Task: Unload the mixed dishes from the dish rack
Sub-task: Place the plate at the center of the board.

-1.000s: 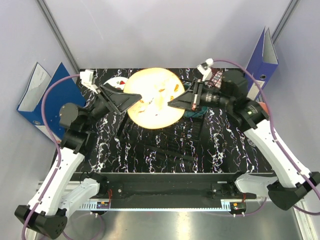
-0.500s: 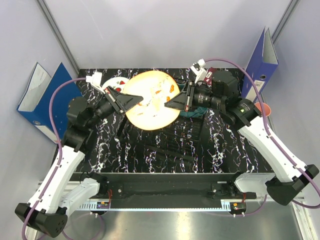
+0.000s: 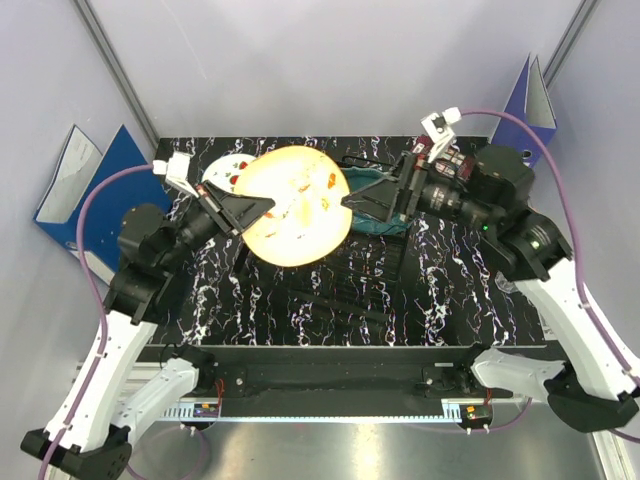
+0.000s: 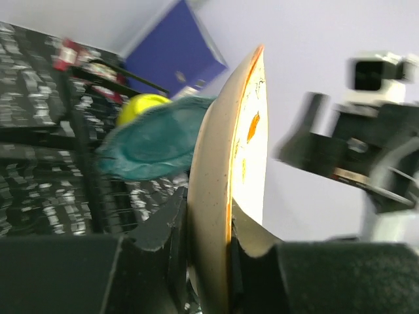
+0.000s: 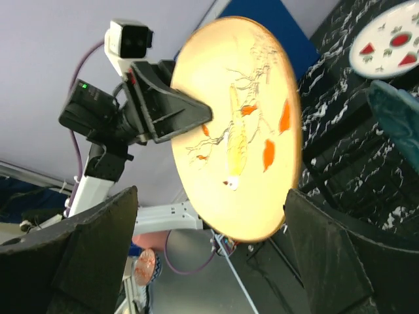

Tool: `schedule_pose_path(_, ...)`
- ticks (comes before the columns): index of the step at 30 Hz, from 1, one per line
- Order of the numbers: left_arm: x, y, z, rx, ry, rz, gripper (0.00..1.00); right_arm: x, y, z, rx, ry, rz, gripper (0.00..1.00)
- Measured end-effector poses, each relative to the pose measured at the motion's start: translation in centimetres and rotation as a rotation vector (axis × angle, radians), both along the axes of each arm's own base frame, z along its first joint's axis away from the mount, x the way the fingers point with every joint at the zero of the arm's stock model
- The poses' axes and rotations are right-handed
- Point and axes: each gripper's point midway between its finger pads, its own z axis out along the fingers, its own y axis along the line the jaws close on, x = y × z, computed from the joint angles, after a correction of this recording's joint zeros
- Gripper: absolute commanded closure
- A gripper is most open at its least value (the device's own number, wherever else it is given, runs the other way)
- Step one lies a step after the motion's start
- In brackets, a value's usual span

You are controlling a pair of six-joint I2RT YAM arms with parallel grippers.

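Note:
The cream floral plate point(image 3: 295, 205) is held on edge above the table by my left gripper point(image 3: 265, 203), which is shut on its left rim. In the left wrist view the plate point(image 4: 226, 163) stands edge-on between my fingers point(image 4: 160, 226). My right gripper point(image 3: 360, 200) is open and empty, just off the plate's right edge. The right wrist view shows the plate's face point(image 5: 236, 124). The teal scalloped plate point(image 3: 385, 222) stands in the black dish rack point(image 3: 398, 255), with the yellow-green bowl point(image 4: 144, 104) behind it. The white plate with red fruit marks point(image 3: 228, 172) lies on the table at back left.
Blue ring binders lean against the walls at the left point(image 3: 85, 195) and back right point(image 3: 530, 105). The black marbled table point(image 3: 230, 290) spreads in front of the rack. The pink cup and clear glass do not show.
My right gripper has drawn back to the right, off the cream floral plate. The left gripper has carried the plate a little left and nearer.

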Motion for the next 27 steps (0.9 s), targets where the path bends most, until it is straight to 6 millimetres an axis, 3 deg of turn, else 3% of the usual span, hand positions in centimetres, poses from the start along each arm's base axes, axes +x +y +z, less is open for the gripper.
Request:
schedule_pose_path(5,2.0,3.4,-1.8,0.071,0.080,0.197,1.00,-1.4,-2.7,2.7,0.028,-0.105,-0.080,0.00)
schedule_pose_path(8,3.6,6.8,-3.9,0.148,0.158,0.384,1.00,-2.5,-5.0,4.1,0.052,-0.172,-0.152,0.00)
schedule_pose_path(12,5.2,11.9,-7.1,0.242,0.273,0.611,1.00,-3.9,-7.4,4.2,0.066,-0.225,-0.219,0.00)
schedule_pose_path(17,7.6,18.2,-11.7,0.333,0.434,0.865,1.00,-4.3,-8.7,2.5,0.042,-0.237,-0.263,0.00)
schedule_pose_path(20,8.6,20.8,-14.8,0.351,0.533,0.953,1.00,-4.0,-9.0,0.6,0.007,-0.218,-0.280,0.00)
schedule_pose_path(27,9.8,24.6,-21.4,0.369,0.732,1.056,1.00,-4.2,-10.0,-1.9,-0.034,-0.213,-0.313,0.00)
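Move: The left hand already grips the tan plate at its left edge. The bare counter it is bound for, left of the rack, lies about 12 cm ahead, 20 left and 40 below; the melon plate is some 30 ahead and 16 left, the dish rack's middle 14 ahead and 11 right, the blue binder 15 ahead and 37 left. From the empty right hand that spot is about 13 ahead, 40 left and 45 below, the teal plate 22 ahead, 2 right and 32 below. Keeping its pinch on the tan plate, the left hand swings it off to the left by about 25 cm, away from the rack and towards the bare counter beside the blue binder, while sinking some 21 cm, reaching 10 cm forward, turning counter-clockwise about 60 degrees and tipping its fingers steeply down. The right hand, already wide open, backs away from the plate, going about 10 cm right and a little back, first rising and then dipping, and turns somewhat clockwise. ##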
